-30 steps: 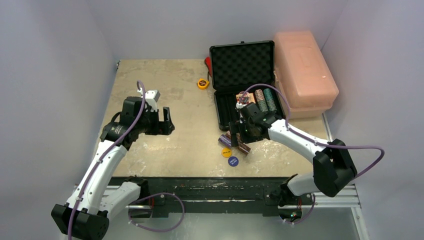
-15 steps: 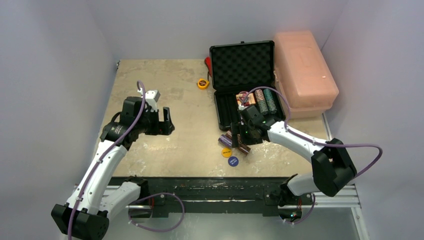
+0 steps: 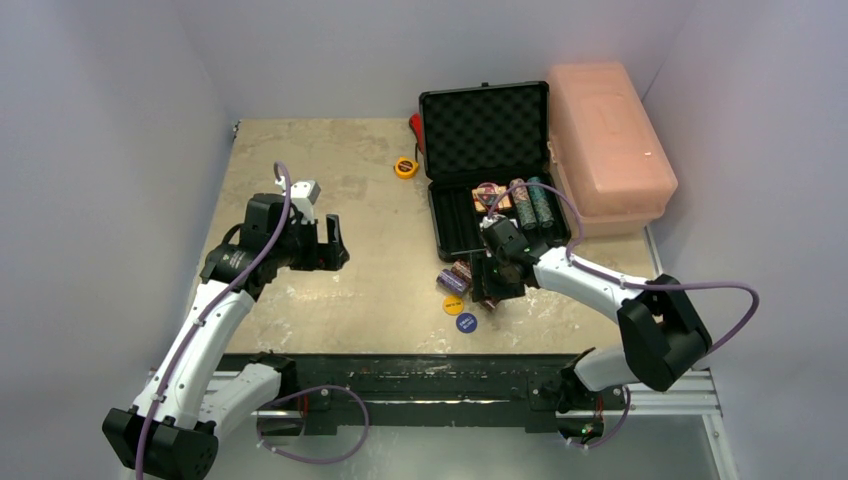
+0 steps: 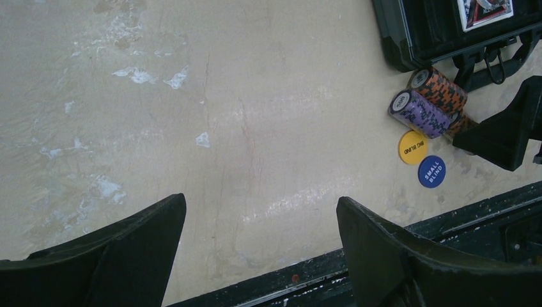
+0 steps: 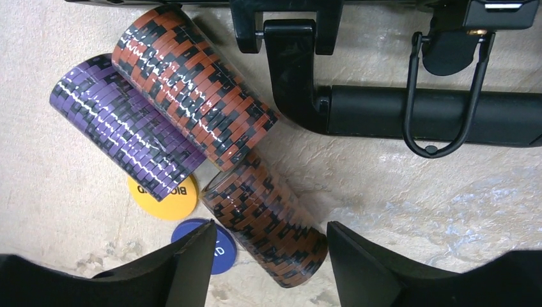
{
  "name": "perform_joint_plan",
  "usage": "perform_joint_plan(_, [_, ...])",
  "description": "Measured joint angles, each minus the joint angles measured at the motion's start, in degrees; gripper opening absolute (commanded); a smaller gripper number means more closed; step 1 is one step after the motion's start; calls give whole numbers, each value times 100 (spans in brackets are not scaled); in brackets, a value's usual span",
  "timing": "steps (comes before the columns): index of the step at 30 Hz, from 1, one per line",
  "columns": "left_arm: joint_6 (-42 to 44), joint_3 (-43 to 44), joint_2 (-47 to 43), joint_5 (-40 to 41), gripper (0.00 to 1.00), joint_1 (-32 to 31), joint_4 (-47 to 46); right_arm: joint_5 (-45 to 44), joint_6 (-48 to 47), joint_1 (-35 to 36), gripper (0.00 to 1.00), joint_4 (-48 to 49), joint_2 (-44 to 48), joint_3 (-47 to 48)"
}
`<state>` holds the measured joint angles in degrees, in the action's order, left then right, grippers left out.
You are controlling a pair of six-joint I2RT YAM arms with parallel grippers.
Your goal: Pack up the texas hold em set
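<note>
The black briefcase [image 3: 448, 205] lies open at the back right, foam lid up, with chip stacks [image 3: 531, 202] and a card deck [image 3: 497, 197] inside. Its handle [image 5: 434, 115] shows in the right wrist view. Three chip stacks lie on their sides just in front of it: purple [image 5: 124, 125], orange [image 5: 192, 83] and brown [image 5: 265, 214]. A yellow button [image 5: 167, 199] and a blue button [image 5: 214, 246] lie beside them. My right gripper [image 5: 271, 225] is open, its fingers on either side of the brown stack. My left gripper [image 4: 262, 201] is open and empty over bare table, far left of the chips [image 4: 418, 114].
A pink plastic box [image 3: 610, 135] stands against the briefcase's right side. A yellow tape measure [image 3: 405, 167] and a red item [image 3: 414, 125] lie left of the lid. The black rail [image 3: 400, 365] runs along the table's near edge, close to the buttons.
My right gripper has moved from the briefcase's front edge toward the near side and down over the chip stacks on the table. The left arm has not moved.
</note>
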<state>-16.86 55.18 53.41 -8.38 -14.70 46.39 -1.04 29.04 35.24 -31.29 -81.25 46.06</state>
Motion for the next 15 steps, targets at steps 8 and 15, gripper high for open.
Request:
perform_joint_plan(8, [0, 0, 0, 0, 87, 0, 2, -31, 184, 0, 46, 76, 52, -76])
perform_joint_plan(15, [0, 0, 0, 0, 87, 0, 2, 26, 326, 0, 38, 70, 125, -92])
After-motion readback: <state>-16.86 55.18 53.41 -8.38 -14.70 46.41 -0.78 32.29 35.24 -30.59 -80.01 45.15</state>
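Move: The loose brown chip roll lies practically between the right hand's open fingers, its middle about 1 cm back and 1 cm below. From that hand the orange roll is some 6 cm ahead and 5 cm left, the purple roll 4 cm ahead and 8 cm left, the small blind button 4 cm back and 4 cm left, and the case handle 7 cm ahead and 6 cm right. From the left hand the brown roll lies about 33 cm right, 2 cm back and 16 cm below. The brown roll gets pinched from both sides between the right fingertips, which close by about a quarter of their range until they stop on it. The right hand stays practically in place low over the table, within half a centimetre, twisting only slightly clockwise as it closes. ##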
